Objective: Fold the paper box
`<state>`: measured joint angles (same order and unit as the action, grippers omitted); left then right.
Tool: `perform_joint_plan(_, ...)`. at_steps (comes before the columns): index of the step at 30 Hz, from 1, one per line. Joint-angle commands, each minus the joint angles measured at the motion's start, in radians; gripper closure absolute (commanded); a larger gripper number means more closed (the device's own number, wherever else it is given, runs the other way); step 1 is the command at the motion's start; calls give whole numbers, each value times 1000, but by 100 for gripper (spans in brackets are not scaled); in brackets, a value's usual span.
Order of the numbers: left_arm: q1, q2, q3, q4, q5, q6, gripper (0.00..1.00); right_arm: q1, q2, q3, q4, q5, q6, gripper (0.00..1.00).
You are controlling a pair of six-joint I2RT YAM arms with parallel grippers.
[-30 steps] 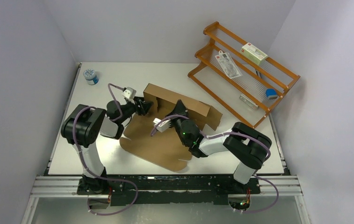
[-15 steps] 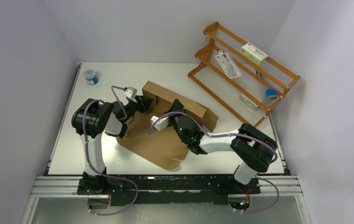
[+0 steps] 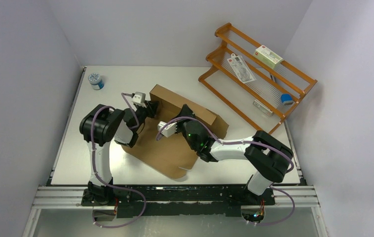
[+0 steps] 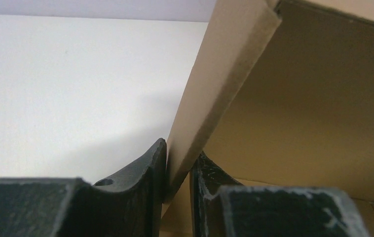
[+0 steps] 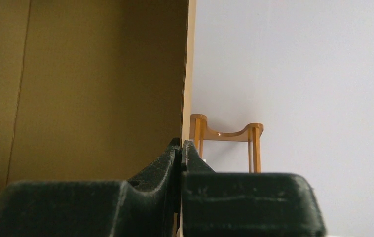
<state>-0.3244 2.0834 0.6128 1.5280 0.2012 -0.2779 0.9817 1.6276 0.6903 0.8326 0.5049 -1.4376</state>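
Note:
The brown cardboard paper box [image 3: 165, 150] lies partly folded in the middle of the table, its back wall [image 3: 190, 104] raised. My left gripper [image 3: 151, 109] is at the wall's left end. In the left wrist view its fingers [image 4: 177, 158] pinch the edge of a standing side flap [image 4: 224, 74] from both sides. My right gripper [image 3: 184, 111] is at the middle of the raised wall. Seen from the right wrist, it [image 5: 181, 145] is shut on the thin upper edge of the cardboard wall [image 5: 91, 89].
An orange wooden rack [image 3: 254, 69] stands at the back right, holding a white carton [image 3: 268, 56], a flat packet [image 3: 242, 67] and a blue item [image 3: 286, 98]. A small jar [image 3: 95, 80] sits at the back left. Walls close in on both sides.
My left gripper has closed on the side flap. The left arm has drawn in toward the box, and the box has shifted slightly left with its right flap pulled in.

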Motion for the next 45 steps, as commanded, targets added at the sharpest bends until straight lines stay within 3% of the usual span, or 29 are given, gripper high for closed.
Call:
perform_joint_plan(1, -44, -7, -47, 301, -233, 23, 73, 8, 4, -9, -118, -46, 46, 100)
perform_joint_plan(8, -110, -32, -87, 304, -469, 41, 70, 8, -7, -11, -128, -42, 57, 100)
perform_joint_plan(14, -134, -47, -119, 304, -628, -52, 67, 7, -8, -18, -125, -31, 66, 100)
perform_joint_plan(19, -180, -80, -129, 304, -789, -37, 57, 8, -19, -18, -143, -34, 82, 100)
perform_joint_plan(26, -199, -104, -147, 304, -901, -110, 50, 7, -23, -11, -166, -38, 105, 100)
perform_joint_plan(33, -194, -95, -100, 304, -671, 42, 19, 8, -53, -6, -228, -67, 131, 100)
perform_joint_plan(45, -46, -85, -106, 304, -314, 37, 17, 2, -48, 14, -280, -93, 142, 100)
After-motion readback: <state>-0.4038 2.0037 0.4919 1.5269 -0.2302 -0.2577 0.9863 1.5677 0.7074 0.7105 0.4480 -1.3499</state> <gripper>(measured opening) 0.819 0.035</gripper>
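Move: The box's left end flap already stands between the left hand's finger pads, its middle about 2 cm ahead. From that hand the far-left corner is some 6 cm ahead, 1 cm left and 4 cm up; the base panel's middle is about 16 cm back, 2 cm right and 7 cm down. The folded long wall is already pinched by the right hand, its middle about 2 cm ahead. The right end flap lies 7 cm back and 15 cm right of that hand. The left end flap is drawn left and somewhat back as the left hand travels about 5 cm that way, turning some 30 degrees counter-clockwise while its fingers ease apart. They then open wide, letting go of the flap, and the hand edges forward about 1.5 cm, turning partly back clockwise. The right hand keeps its pinch on the long wall, barely moving. ##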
